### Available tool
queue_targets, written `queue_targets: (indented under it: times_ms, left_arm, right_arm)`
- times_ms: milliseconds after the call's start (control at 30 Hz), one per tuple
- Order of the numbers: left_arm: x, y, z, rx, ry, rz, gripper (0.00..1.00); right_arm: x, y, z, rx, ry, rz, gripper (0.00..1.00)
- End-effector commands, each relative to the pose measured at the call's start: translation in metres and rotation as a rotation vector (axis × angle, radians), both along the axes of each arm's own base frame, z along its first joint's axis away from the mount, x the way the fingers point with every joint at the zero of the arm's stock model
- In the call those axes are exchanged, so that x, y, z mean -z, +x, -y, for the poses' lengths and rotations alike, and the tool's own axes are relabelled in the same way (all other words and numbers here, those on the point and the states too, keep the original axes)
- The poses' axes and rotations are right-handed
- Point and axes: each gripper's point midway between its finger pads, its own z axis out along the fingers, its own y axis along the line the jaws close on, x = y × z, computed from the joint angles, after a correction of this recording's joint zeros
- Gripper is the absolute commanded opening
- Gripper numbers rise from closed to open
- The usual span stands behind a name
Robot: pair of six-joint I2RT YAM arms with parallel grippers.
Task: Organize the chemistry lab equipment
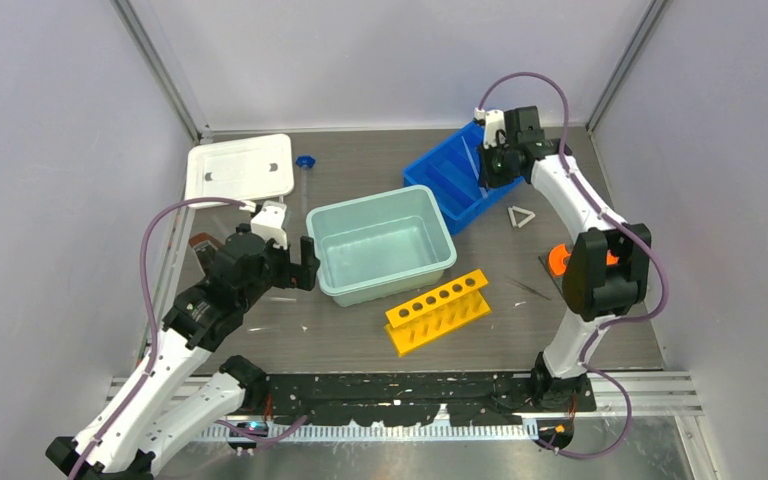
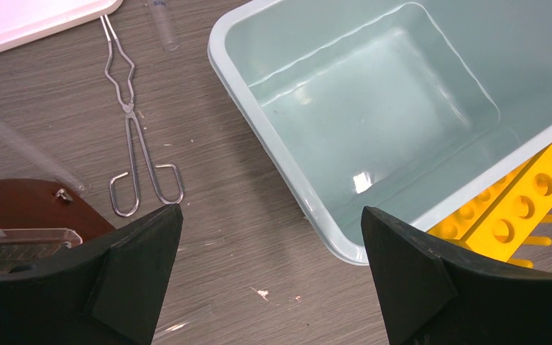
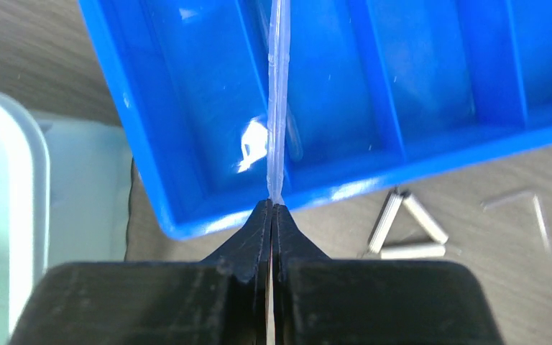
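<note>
My right gripper [image 3: 272, 205] is shut on the end of a thin clear pipette [image 3: 278, 108], which points away over the blue divided tray [image 3: 151, 144]. In the top view that gripper [image 1: 490, 165] hovers at the tray [image 1: 440, 175]. The wire triangle [image 3: 406, 230] lies on the table just right of it [image 1: 521, 215]. My left gripper [image 2: 269, 212] is open over bare table, with nothing between its fingers, left of the pale teal tub [image 2: 273, 151]. Silvery tongs [image 2: 133, 122] lie ahead of the left finger. A clear tube [image 2: 164, 25] with a blue cap [image 1: 305, 161] lies beyond them.
A white lid [image 1: 240, 168] sits at the back left. In front of the tub [image 1: 380, 245] lies a yellow test-tube rack [image 1: 438, 310]. An orange item [image 1: 558, 260] and thin dark tweezers [image 1: 530, 288] rest by the right arm. A brown object [image 2: 21, 201] is under my left finger.
</note>
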Motion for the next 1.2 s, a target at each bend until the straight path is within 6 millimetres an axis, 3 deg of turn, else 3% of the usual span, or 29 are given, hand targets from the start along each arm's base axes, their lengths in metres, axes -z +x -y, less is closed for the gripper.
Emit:
queue_targets:
  times_ms: [0, 267, 433, 533, 733, 900, 1033, 1133, 1167]
  left_arm:
    - [-0.012, 0.005, 0.002, 0.002, -0.016, 0.047, 1.00]
    - [-0.012, 0.005, 0.002, 0.002, -0.015, 0.050, 1.00]
    - [-0.013, 0.004, 0.003, 0.009, -0.019, 0.052, 1.00]
    - [-0.014, 0.004, 0.003, 0.010, -0.022, 0.055, 1.00]
    - [-0.014, 0.004, 0.005, 0.015, -0.026, 0.055, 1.00]
    - [-0.016, 0.003, 0.006, 0.021, -0.035, 0.056, 1.00]
    - [-0.019, 0.002, 0.005, 0.020, -0.043, 0.068, 1.00]
    - [-0.022, -0.001, 0.004, 0.022, -0.051, 0.073, 1.00]
    - [-0.022, -0.001, 0.004, 0.022, -0.054, 0.076, 1.00]
  right_arm:
    - [-0.011, 0.039, -0.008, -0.057, -0.096, 0.129, 0.04]
    - [0.021, 0.065, -0.013, -0.075, -0.140, 0.119, 0.06]
    - [0.042, 0.065, -0.021, -0.151, -0.202, 0.098, 0.10]
    - [0.046, 0.061, -0.024, -0.189, -0.247, 0.087, 0.18]
    - [0.022, 0.054, -0.024, -0.153, -0.255, 0.116, 0.30]
    - [-0.021, 0.038, -0.023, -0.048, -0.171, 0.170, 0.35]
    - [-0.040, 0.019, -0.023, 0.112, -0.039, 0.164, 0.35]
    - [-0.059, 0.009, -0.008, 0.338, 0.035, 0.195, 0.35]
    - [-0.056, 0.004, -0.003, 0.381, 0.041, 0.183, 0.35]
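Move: Lying ahead of the right hand, which still holds a clear pipette, the blue bin's second compartment from the tub end is centred about 9 cm forward, 3 cm left and 12 below; a matching pipette already lies there, around 9 cm ahead and 4 left. The white triangle sits about 5 cm back and 11 right, the green tub some 14 back and 25 left. From the left hand the compartment is about 31 cm forward and 38 right. Carrying the held clear pipette forward about 4.5 cm and down some 7 cm towards the blue bin's second compartment, the right hand rolls about 15 degrees, its left side dipping. Its fingers part to roughly a third open and let go of the pipette; then the empty hand climbs about 9 cm and draws back about 3 cm, undoing most of the roll. ##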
